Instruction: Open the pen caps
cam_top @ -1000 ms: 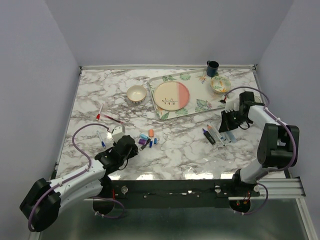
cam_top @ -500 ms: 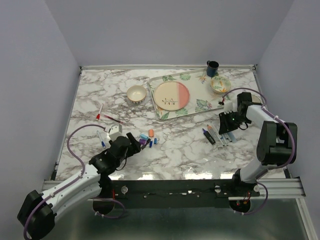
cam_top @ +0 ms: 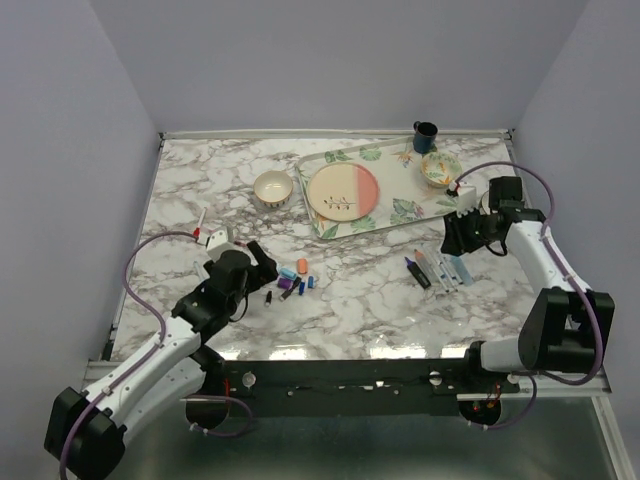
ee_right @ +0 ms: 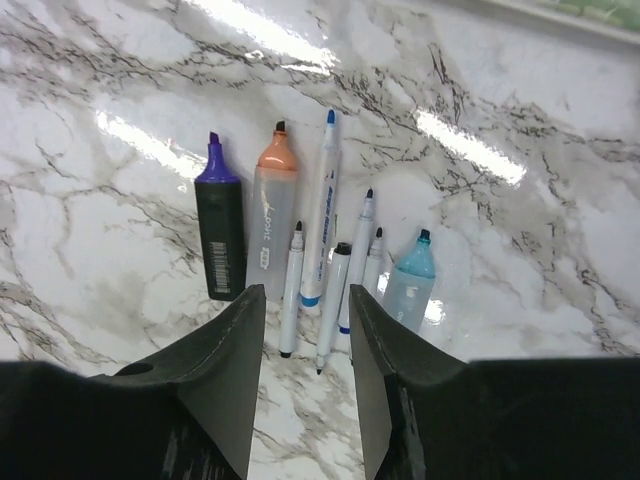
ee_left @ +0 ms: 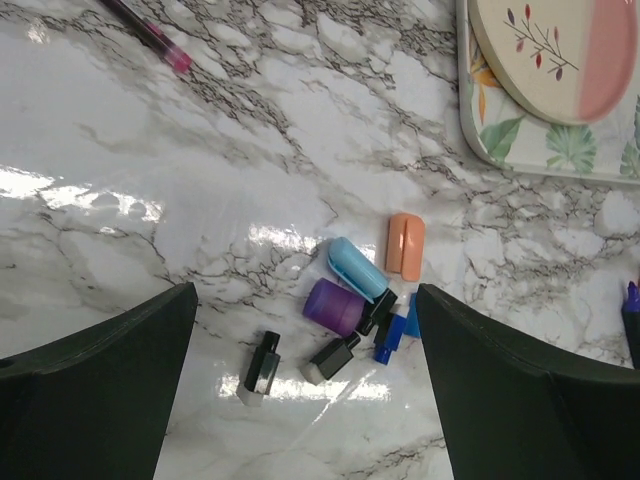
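Note:
Several loose pen caps (ee_left: 357, 268) lie in a cluster on the marble: light blue, orange (ee_left: 405, 246), purple (ee_left: 336, 307), blue (ee_left: 398, 335) and two black ones (ee_left: 263, 363). In the top view the cluster (cam_top: 292, 281) sits just right of my left gripper (cam_top: 254, 264). That gripper (ee_left: 305, 292) hangs above the caps, open wide and empty. Several uncapped pens (ee_right: 322, 200) lie in a row on the table. My right gripper (ee_right: 307, 295) hovers over their near ends, open, holding nothing. From above, the row of pens (cam_top: 436, 268) lies below and left of the right gripper (cam_top: 456, 238).
A floral tray (cam_top: 400, 210) at the back holds a pink and cream plate (cam_top: 343, 192). A cream bowl (cam_top: 272, 187) stands left of it. A patterned bowl (cam_top: 440, 168) and a dark mug (cam_top: 425, 133) stand at the back right. A magenta pen (ee_left: 150, 35) lies apart at the left.
My left gripper opened wide and drew back from the caps, leaving a black cap on the table. My right gripper opened and pulled back slightly from the row of pens.

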`<state>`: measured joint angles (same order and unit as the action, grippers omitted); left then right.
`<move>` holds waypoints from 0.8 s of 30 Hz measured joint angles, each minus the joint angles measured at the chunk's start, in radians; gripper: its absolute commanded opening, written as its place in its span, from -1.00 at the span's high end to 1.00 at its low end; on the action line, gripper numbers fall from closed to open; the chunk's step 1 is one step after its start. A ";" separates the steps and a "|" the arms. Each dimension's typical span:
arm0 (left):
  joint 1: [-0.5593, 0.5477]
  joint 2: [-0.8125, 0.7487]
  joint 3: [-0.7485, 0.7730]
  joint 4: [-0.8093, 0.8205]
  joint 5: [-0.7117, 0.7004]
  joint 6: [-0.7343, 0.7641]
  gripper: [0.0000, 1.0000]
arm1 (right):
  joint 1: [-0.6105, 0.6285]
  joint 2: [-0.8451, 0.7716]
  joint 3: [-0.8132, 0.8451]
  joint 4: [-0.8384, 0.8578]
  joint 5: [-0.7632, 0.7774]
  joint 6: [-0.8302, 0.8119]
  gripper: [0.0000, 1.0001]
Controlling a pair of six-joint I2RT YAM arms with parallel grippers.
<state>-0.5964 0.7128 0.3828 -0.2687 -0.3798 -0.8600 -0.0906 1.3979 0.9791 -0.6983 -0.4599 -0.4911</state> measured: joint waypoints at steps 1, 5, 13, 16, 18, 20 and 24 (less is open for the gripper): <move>0.037 0.021 0.014 0.009 0.014 0.012 -0.97 | 0.000 -0.018 0.000 0.001 -0.008 -0.005 0.06; 0.113 0.068 0.037 0.025 0.047 0.035 -0.97 | 0.000 -0.082 0.000 0.002 -0.048 -0.023 0.03; 0.251 0.142 0.105 0.042 0.137 0.082 -0.97 | 0.000 -0.205 -0.010 0.009 -0.140 -0.061 0.02; 0.310 0.187 0.136 0.045 0.170 0.098 -0.97 | 0.000 -0.212 -0.010 0.008 -0.166 -0.071 0.02; 0.336 0.210 0.146 0.047 0.188 0.101 -0.97 | 0.000 -0.212 -0.012 0.008 -0.179 -0.078 0.02; 0.364 0.235 0.152 0.052 0.206 0.103 -0.97 | 0.000 -0.212 -0.012 0.008 -0.190 -0.082 0.02; 0.401 0.277 0.160 0.057 0.228 0.104 -0.97 | 0.000 -0.212 -0.012 0.008 -0.206 -0.087 0.02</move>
<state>-0.1955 0.9894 0.5426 -0.2119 -0.1516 -0.7563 -0.0906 1.1854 0.9672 -0.6907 -0.6655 -0.5777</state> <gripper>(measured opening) 0.987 0.490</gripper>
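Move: The dark red pen that my empty left hand heads for lies about 12 cm ahead and 11 cm left of it, some 8 cm lower. The red-capped white pen is 17 cm ahead and 17 cm left, the blue-capped pen level and 17 cm left, the purple cap 5 cm right and 1 cm back. From my right hand the dark red pen is about 60 cm left and 7 cm ahead; the row of opened pens lies 2 cm left, 2 cm back, 8 cm below. I swing my left hand away from the loose caps, about 6 cm forward and nearly as far left towards the dark red pen, arching slightly up and sinking again, turning some 10 degrees counter-clockwise with fingers kept wide open. My empty right hand lifts about 7 cm off above the opened pens, drifting 3 cm left while its fingers tilt up some 15 degrees. ##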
